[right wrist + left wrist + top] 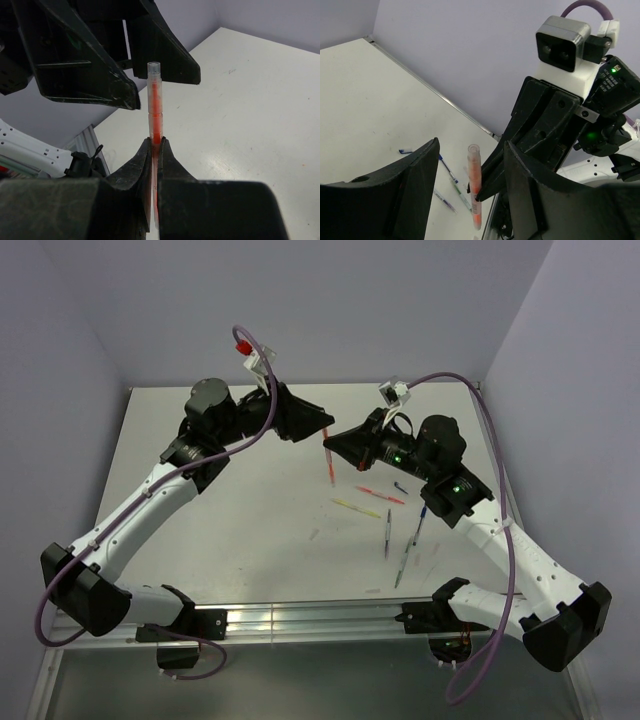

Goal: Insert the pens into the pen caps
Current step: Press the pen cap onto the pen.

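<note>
My right gripper [156, 146] is shut on an orange pen [155, 127] and holds it upright above the table. A translucent pen cap [154, 75] sits over the pen's upper end. My left gripper [470, 182] stands open with one finger on each side of the capped end and touches neither side. In the top view both grippers meet at mid-table, the left gripper [323, 424] just above the right gripper [329, 444], and the orange pen [331, 470] hangs below them. Other pens lie on the table: yellow [356, 507], red-pink [380, 495], blue [388, 532] and green-clear [403, 565].
A small dark blue cap [400, 487] lies by the red-pink pen. The loose pens lie to the front right, near the right arm [480, 520]. A metal rail [300, 618] runs along the near edge. Purple walls close in the back and both sides.
</note>
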Robot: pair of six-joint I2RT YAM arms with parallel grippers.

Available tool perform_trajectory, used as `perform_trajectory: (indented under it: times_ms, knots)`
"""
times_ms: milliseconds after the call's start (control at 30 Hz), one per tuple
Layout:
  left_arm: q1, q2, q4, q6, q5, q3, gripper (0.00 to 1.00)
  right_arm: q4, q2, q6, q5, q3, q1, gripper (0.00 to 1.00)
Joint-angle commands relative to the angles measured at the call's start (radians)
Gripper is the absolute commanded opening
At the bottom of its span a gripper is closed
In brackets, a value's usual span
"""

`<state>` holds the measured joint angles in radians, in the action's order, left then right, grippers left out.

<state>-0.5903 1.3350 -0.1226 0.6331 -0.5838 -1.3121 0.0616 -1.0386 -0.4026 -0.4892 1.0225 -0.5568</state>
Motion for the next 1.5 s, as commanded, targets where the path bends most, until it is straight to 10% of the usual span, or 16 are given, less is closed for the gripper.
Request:
perform_trajectory:
  times_ms: [0, 333, 733, 1467]
  knots:
    - [-0.002, 0.007, -0.038, 0.008, -0.028, 0.002, 0.58, 0.014, 0.000, 0.010, 0.012, 0.054, -0.008, 0.00]
    - [-0.006, 0.003, -0.049, 0.010, -0.033, 0.004, 0.47, 0.006, -0.005, 0.005, 0.009, 0.057, -0.008, 0.00]
    - [-0.019, -0.013, -0.052, -0.010, -0.050, 0.039, 0.00, 0.004, -0.017, -0.008, 0.032, 0.067, -0.006, 0.00]
    - [-0.054, -0.128, -0.278, -0.015, -0.180, 0.223, 0.00, 0.260, -0.009, -0.153, -0.084, 0.008, 0.044, 0.00]
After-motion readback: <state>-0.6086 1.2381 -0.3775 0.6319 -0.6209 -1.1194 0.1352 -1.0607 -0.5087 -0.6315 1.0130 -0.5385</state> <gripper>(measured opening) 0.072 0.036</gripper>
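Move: The clear pen cap, upright on the orange pen in the right hand, stands between the left hand's open fingertips, about 1 cm to its right, level fore and aft, and about 1 cm lower; the pen's middle is some 6 cm below the left hand, also 1 cm right. From the right hand the cap is about 3 cm straight above. A yellow pen lies on the table roughly 3 cm ahead of that hand, 8 cm right and 33 cm below. The cap is pinched by the left fingers, which sink about 1 cm around it as they close; the left hand then bears down on it a little more while the right hand, still gripping the pen below, sinks about 1 cm too. Both hands then draw back towards the bases and rise again, the left about 3 cm back, the right 2 cm, the wrists turning up to some 10 degrees. ##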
